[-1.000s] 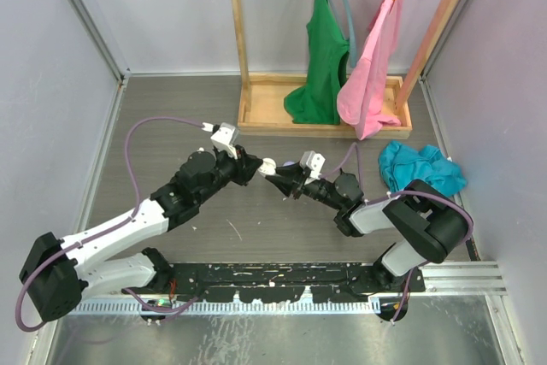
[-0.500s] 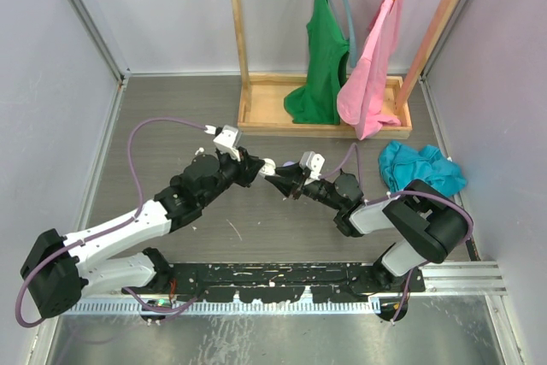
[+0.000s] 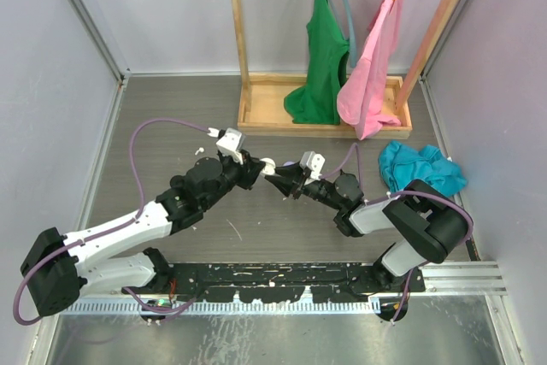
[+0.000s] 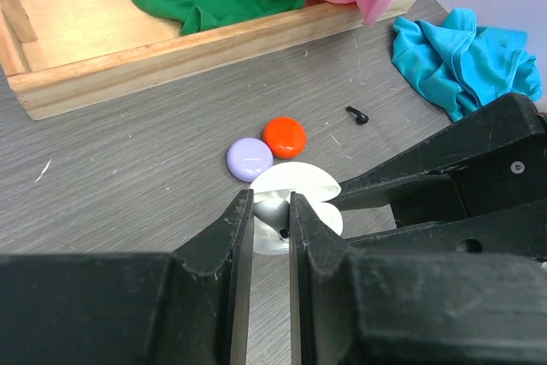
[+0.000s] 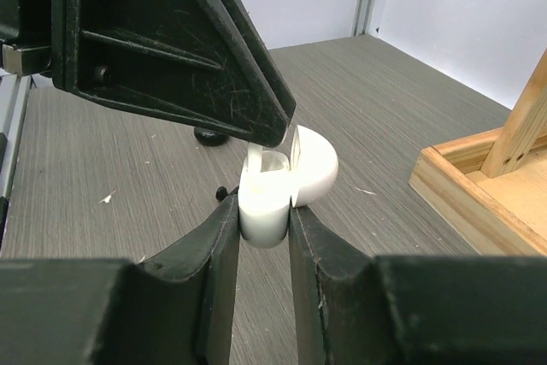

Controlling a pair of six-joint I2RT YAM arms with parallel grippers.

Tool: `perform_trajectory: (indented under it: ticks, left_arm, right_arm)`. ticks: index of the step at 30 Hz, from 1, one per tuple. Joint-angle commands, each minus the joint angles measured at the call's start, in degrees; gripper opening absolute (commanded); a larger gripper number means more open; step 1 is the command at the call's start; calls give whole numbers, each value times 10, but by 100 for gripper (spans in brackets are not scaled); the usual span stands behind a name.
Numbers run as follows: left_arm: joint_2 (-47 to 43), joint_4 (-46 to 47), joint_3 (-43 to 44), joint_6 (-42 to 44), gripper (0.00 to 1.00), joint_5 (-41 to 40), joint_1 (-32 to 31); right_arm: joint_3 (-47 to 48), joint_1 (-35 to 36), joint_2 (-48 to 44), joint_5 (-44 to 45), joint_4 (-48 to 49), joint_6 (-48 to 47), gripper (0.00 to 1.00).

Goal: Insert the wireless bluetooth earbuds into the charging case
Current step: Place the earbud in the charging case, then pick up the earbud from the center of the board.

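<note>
The white charging case (image 5: 278, 194) hangs above the table with its lid (image 5: 316, 168) open, and my right gripper (image 5: 263, 211) is shut on its body. My left gripper (image 4: 271, 201) is shut on a pale white earbud (image 4: 275, 214), held right at the case (image 4: 299, 185) opening; its stem (image 5: 254, 158) shows just above the case's well. In the top view the two grippers meet mid-table, left gripper (image 3: 255, 168) against right gripper (image 3: 275, 175), with the case (image 3: 268, 163) between them. A black earbud (image 4: 357, 114) lies loose on the table beyond.
A red disc (image 4: 285, 136) and a lilac disc (image 4: 249, 159) lie on the table under the case. A wooden rack base (image 3: 256, 117) with green and pink garments stands at the back. A teal cloth (image 3: 423, 168) lies to the right.
My left gripper has edged right with the earbud, closing the gap to the case. The right gripper and case have stayed put.
</note>
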Motion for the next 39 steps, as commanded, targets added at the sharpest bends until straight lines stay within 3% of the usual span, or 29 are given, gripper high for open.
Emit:
perform_trajectory:
  ticks: [1, 14, 22, 30, 39]
  left_arm:
    - [1, 18, 9, 13, 11, -16, -10]
    - [-30, -35, 39, 2, 47, -10, -16]
    - [-46, -159, 100, 52, 55, -75, -4]
    - [33, -261, 150, 65, 61, -77, 108]
    - [160, -321, 214, 76, 65, -11, 246]
  right_arm:
    - [20, 4, -8, 5, 61, -5, 1]
    - [9, 4, -5, 15, 62, -16, 1]
    - [-22, 3, -15, 45, 60, -35, 1]
    - [-58, 3, -57, 55, 44, -39, 1]
    - [-81, 3, -110, 67, -22, -69, 1]
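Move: The open white charging case, in the right gripper, lies about 2 cm to the right of the left hand point, 1 cm ahead and 1 cm lower, with the left-held earbud already at it. It is about 1 cm ahead, left and above the right hand point. On the table some 13 cm below the left hand lie the loose white earbud, 12 cm ahead and 17 cm left; the black earbud, 2 cm ahead and 13 cm left; and the purple disc, 7 cm ahead and 9 cm right. Open the left gripper to let go of the earbud at the case, sinking and easing back about 1 cm, then lift clear roughly 4 cm. Swing left some 12 cm and forward, descending towards the loose white earbud while turning counter-clockwise and tipping the fingers down. Keep the right grip on the case and shift it about 3 cm right once the left fingers are open. ##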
